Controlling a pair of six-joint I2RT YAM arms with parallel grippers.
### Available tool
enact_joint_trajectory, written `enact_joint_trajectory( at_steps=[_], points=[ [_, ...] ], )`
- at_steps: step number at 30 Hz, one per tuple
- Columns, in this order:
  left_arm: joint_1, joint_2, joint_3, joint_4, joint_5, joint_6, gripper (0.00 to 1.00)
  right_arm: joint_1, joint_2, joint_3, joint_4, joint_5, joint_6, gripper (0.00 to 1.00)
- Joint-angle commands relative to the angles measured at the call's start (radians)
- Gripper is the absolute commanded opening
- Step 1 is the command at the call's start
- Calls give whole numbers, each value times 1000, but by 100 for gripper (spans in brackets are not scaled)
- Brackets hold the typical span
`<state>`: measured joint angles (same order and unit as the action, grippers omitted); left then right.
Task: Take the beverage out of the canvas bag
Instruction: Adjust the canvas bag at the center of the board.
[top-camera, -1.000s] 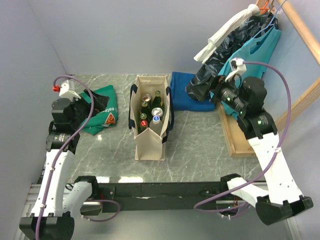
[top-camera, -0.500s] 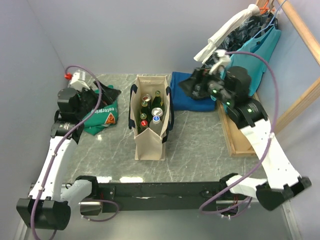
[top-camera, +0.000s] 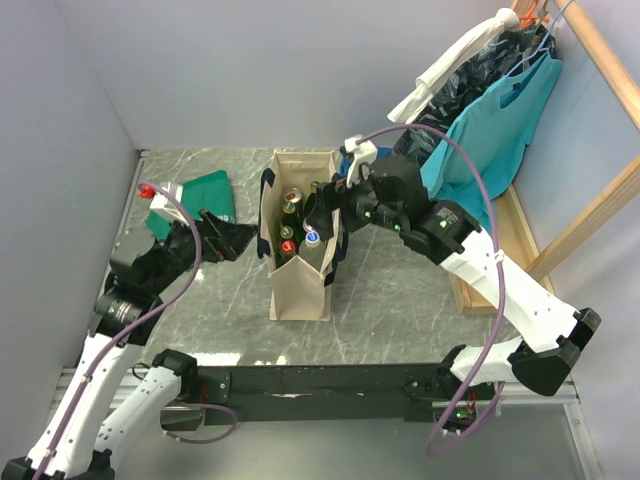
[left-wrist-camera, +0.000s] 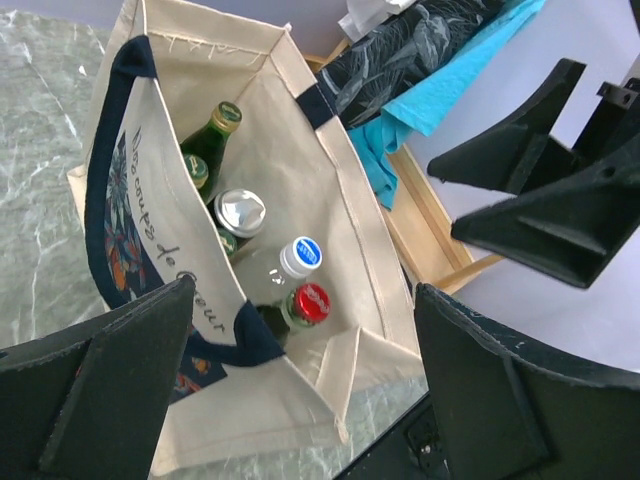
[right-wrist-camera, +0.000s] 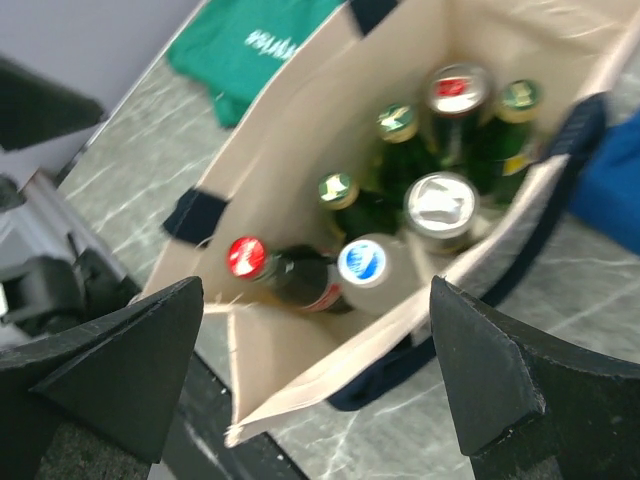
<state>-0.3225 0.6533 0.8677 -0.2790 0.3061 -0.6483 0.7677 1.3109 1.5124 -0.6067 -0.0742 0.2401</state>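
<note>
The cream canvas bag with navy handles stands upright mid-table, its mouth open. Inside stand several beverages: a red-capped dark bottle, a blue-capped clear bottle, a silver-topped can and green bottles. My right gripper hovers open over the bag's right rim, and in its wrist view the caps lie between the wide jaws. My left gripper is open just left of the bag and points at it. In the left wrist view the red cap and blue cap show.
A folded green T-shirt lies at the back left. A blue cloth sits to the right of the bag, mostly hidden by my right arm. Clothes hang on a wooden rack at the right, above a wooden tray.
Both arms have swung in toward the bag: the right one from the rack leftward to over the bag, the left one from the green T-shirt to the bag's left side. Both grippers stayed open.
</note>
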Motion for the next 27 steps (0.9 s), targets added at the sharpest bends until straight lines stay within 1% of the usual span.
enact_joint_trajectory(
  at_steps=[1,3,9,13,14,17,22,24,27],
  points=[
    [-6,-24,-18,-52,2,0,96,39,-53,-59,57,-27,4,100],
    [-7,-27,-29,-69,13,-8,99,58,-68,-75,76,-32,13,100],
    [-30,-95,-96,-126,-2,-19,98,102,-82,-106,85,-29,11,99],
    [-35,-122,-125,-150,-13,-25,97,143,-41,-84,42,71,7,99],
    [-36,-123,-127,-154,-18,-24,97,154,-30,-78,15,139,5,99],
    [-39,-133,-136,-152,-21,-28,95,191,1,-58,-11,256,4,98],
    [-44,-170,-145,-115,-21,-71,94,217,10,-49,-10,306,7,98],
    [-46,-175,-142,-130,-56,-83,92,217,4,-54,2,323,11,98],
    [-47,-176,-153,-138,-64,-94,91,220,-12,-55,19,340,8,98]
  ],
)
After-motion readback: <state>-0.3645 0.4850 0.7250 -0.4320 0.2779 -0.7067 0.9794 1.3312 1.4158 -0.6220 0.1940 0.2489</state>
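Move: Some 14 cm to the right of the left hand and 8 cm ahead stands the middle of the canvas bag, its body centred roughly 18 cm lower. From the right hand, hovering over the opening, that middle is about 4 cm ahead and 4 cm left, equally far below. Inside, the red-capped bottle is about 8 cm to the right hand's left and 1 cm back; the blue-capped bottle, 2 cm left and 1 cm ahead. Sinking on both sides of the canvas bag's near end, the two open hands come down together. The left drops about 6 cm and draws back nearly 4 beside the left panel, tipping its fingers down some 10 degrees; the right first eases back and slightly left, then lowers about 5 cm in all towards the right-hand rim, its left side dipping some 10 degrees. Neither grips yet. ##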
